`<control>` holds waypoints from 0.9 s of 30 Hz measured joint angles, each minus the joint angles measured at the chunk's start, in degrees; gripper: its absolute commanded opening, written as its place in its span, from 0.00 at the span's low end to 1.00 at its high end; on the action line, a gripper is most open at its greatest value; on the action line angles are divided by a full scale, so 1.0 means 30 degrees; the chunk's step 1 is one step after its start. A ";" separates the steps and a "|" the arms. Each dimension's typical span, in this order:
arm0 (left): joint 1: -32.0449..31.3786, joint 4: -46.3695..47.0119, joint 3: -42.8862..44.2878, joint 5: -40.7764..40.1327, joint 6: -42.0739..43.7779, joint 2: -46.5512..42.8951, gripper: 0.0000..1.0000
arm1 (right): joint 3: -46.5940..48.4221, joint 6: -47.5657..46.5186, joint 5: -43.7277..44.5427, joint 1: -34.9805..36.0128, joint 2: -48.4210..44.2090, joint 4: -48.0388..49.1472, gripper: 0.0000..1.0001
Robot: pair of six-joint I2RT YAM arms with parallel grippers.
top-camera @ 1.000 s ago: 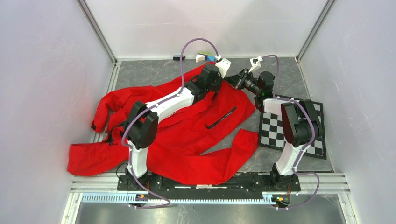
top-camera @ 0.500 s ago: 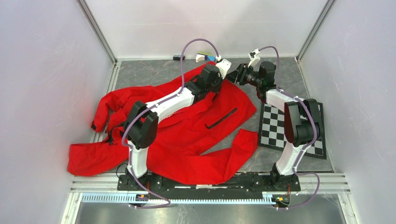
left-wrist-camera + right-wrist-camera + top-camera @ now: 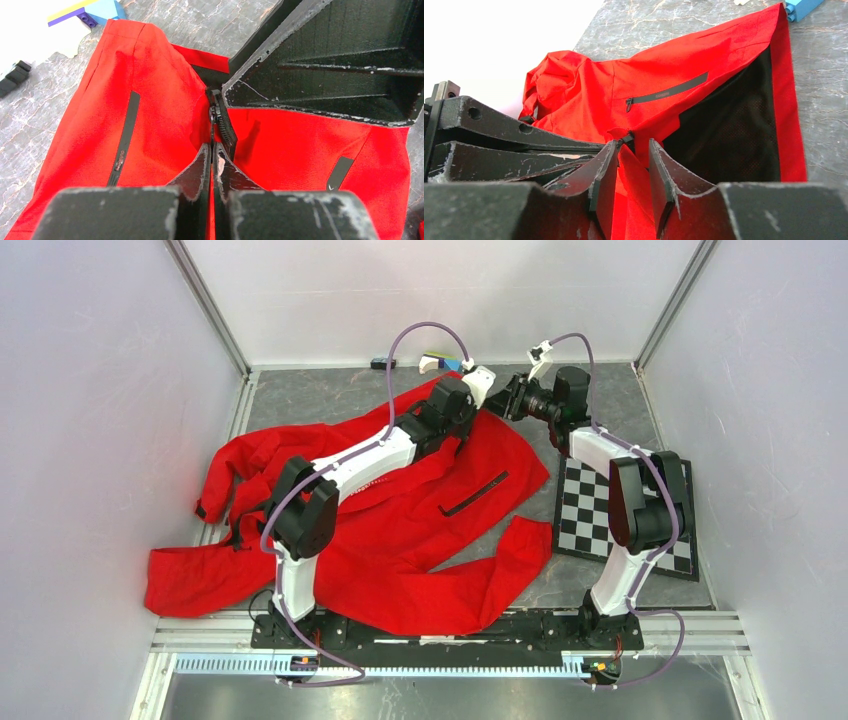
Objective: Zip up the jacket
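Observation:
The red jacket (image 3: 400,530) lies spread on the grey table, with its open hem end at the far side. My left gripper (image 3: 214,150) is shut on the zipper line just below the black slider (image 3: 213,97). Coming in from the right, my right gripper (image 3: 631,145) is open, and a raised red fold of the jacket (image 3: 599,90) stands between its jaws by the slider (image 3: 626,139). From above, the two grippers meet tip to tip: left gripper (image 3: 487,410), right gripper (image 3: 507,402). One black pocket strip (image 3: 125,132) shows on each front panel.
A checkerboard (image 3: 620,510) lies under the right arm. Blue and yellow toy bricks (image 3: 445,362) and a small black part (image 3: 383,363) sit near the far wall. Side walls stand close on both sides. A sleeve (image 3: 200,580) reaches toward the near left rail.
My right arm has swung its wrist slightly toward the far side and kept its gripper up against the left gripper's tip. The left arm and the jacket have stayed put.

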 measured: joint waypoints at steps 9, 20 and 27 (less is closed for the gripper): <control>0.0000 -0.0007 0.0036 0.0117 0.0000 0.0000 0.02 | 0.0000 0.0401 -0.0393 0.0168 0.0357 0.0350 0.33; 0.0036 -0.0131 0.0073 0.0219 -0.0007 0.0000 0.02 | 0.0066 0.1355 -0.0036 0.0342 0.0641 0.1260 0.00; -0.0124 0.0452 -0.0255 -0.0189 -0.0284 0.0000 0.02 | -0.1311 0.2900 0.1792 0.0561 0.0146 0.3002 0.00</control>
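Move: The zip's lower end stands almost between the right hand's half-open fingers, about 1 cm ahead, 2 cm to the left and level. From that hand, the slider sits roughly 1 cm back, 2 cm left and 1 cm lower; the near pocket zip lies some 16 cm back, 1 cm left and 15 cm below. From the left hand, already shut on the pull tab, the zip end is about 3 cm ahead, 2 cm right and level. The right hand eases about 1 cm left and pinches the zip's lower end while the left keeps the pull tab. ##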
